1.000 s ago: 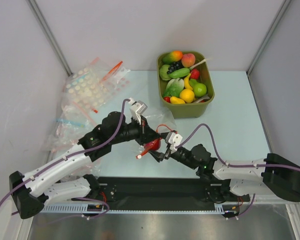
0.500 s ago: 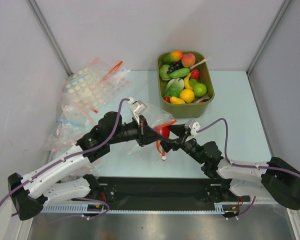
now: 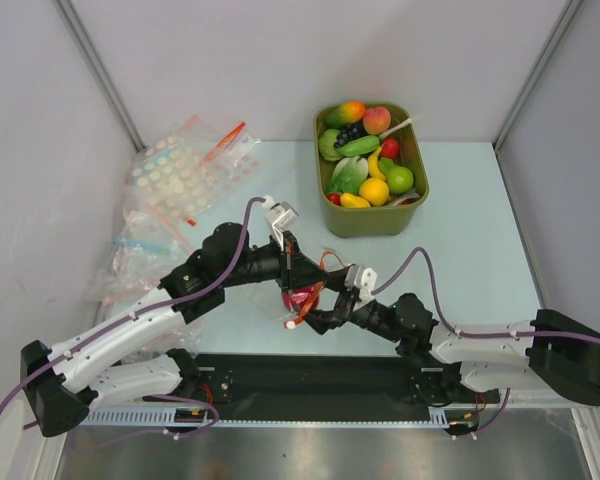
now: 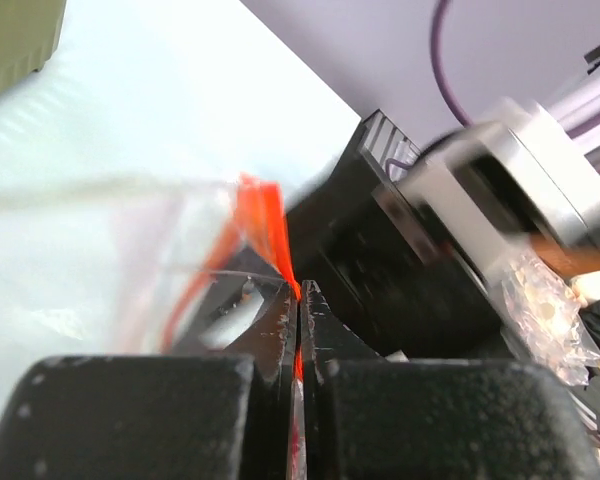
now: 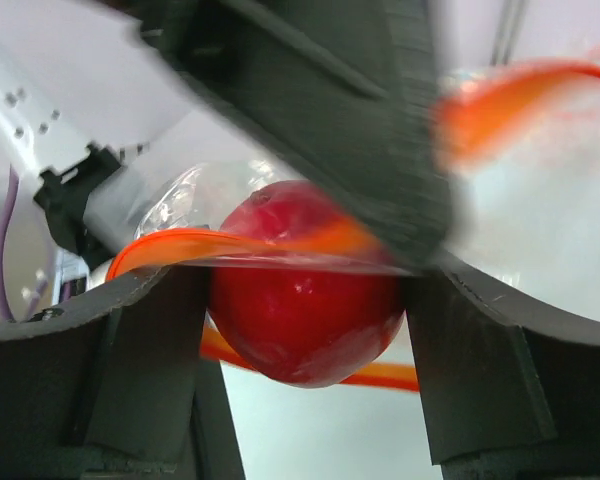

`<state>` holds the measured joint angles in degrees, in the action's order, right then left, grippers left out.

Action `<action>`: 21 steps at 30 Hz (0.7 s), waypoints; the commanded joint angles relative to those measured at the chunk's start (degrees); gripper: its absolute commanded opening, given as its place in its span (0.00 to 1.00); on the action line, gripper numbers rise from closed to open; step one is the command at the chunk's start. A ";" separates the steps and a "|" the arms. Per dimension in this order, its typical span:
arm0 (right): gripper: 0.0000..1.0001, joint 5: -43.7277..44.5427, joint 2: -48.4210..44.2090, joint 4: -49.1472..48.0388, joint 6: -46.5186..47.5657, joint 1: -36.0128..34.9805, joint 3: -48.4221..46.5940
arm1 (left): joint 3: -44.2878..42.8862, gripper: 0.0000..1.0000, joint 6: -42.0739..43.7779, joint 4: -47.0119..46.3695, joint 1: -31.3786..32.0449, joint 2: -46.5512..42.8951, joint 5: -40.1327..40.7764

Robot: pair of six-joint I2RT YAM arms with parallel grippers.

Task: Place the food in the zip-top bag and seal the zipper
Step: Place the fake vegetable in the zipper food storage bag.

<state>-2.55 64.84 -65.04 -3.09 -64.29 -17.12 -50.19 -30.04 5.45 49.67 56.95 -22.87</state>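
Note:
My right gripper [image 3: 304, 303] [image 5: 306, 295] is shut on a glossy red round piece of food [image 3: 299, 295] [image 5: 302, 325], held between both fingers at the mouth of the clear zip-top bag [image 3: 312, 252] [image 4: 120, 235]. The red-orange zipper [image 5: 185, 244] [image 4: 263, 222] crosses the fruit's top, and a second strip runs behind it lower down. Just above, my left gripper [image 3: 291, 264] [image 4: 298, 292] is shut on the zipper edge, holding the bag up off the table. More food [image 3: 374, 190] fills the olive tub.
The olive-green tub [image 3: 376, 222] stands at the back right of the pale table. Clear bags printed with white dots [image 3: 185, 172] and a bag with a blue strip [image 3: 138, 245] lie piled at the left. Grey walls close in on both sides.
My right gripper, still holding the red fruit, rose toward the bag mouth, then came back down and left beneath my left gripper. The left gripper keeps its hold on the zipper, shifted slightly.

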 commanded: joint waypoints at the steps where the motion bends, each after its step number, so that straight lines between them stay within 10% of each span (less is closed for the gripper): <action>1: 0.20 5.16 0.99 -0.26 16.25 -4.61 -3.35 | 0.54 0.00 -0.81 -2.29 -0.28 0.00 -1.47; 6: 0.22 14.76 2.75 -9.21 9.18 -2.61 -0.03 | 0.62 0.00 -1.16 -2.46 -0.28 0.00 -1.82; 21: 0.22 -8.00 5.73 -2.10 -25.03 14.28 -4.94 | 1.94 0.00 -1.51 -5.28 -0.28 -0.17 -3.49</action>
<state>-6.11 69.41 -64.16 -21.23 -50.87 -19.25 -48.64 -30.61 1.50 49.32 56.69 -23.22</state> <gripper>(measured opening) 0.743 0.009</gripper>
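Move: The red fake vegetable is already between the right fingers, among the bag's orange zipper strips; the middle of the bag mouth lies about 3 cm ahead and 2 cm right of that hand, barely higher. The left fingers' pinch on the zipper is roughly 2 cm ahead, 4 cm right and 5 cm above the right hand; the zipper's loose end is some 4 cm back and 2 cm left, about level. From the left hand, the bag mouth is about 1 cm ahead, 2 cm left and 4 cm below. Keep the left gripper shut on the zipper edge, nearly still. After easing the right gripper back and left about a centimetre, sweep it forward some 7 cm and about 3 cm right, carrying the gripped vegetable below the left fingers and on between the orange strips; roll the wrist so its forward side dips about 20 degrees, fingers still holding. ##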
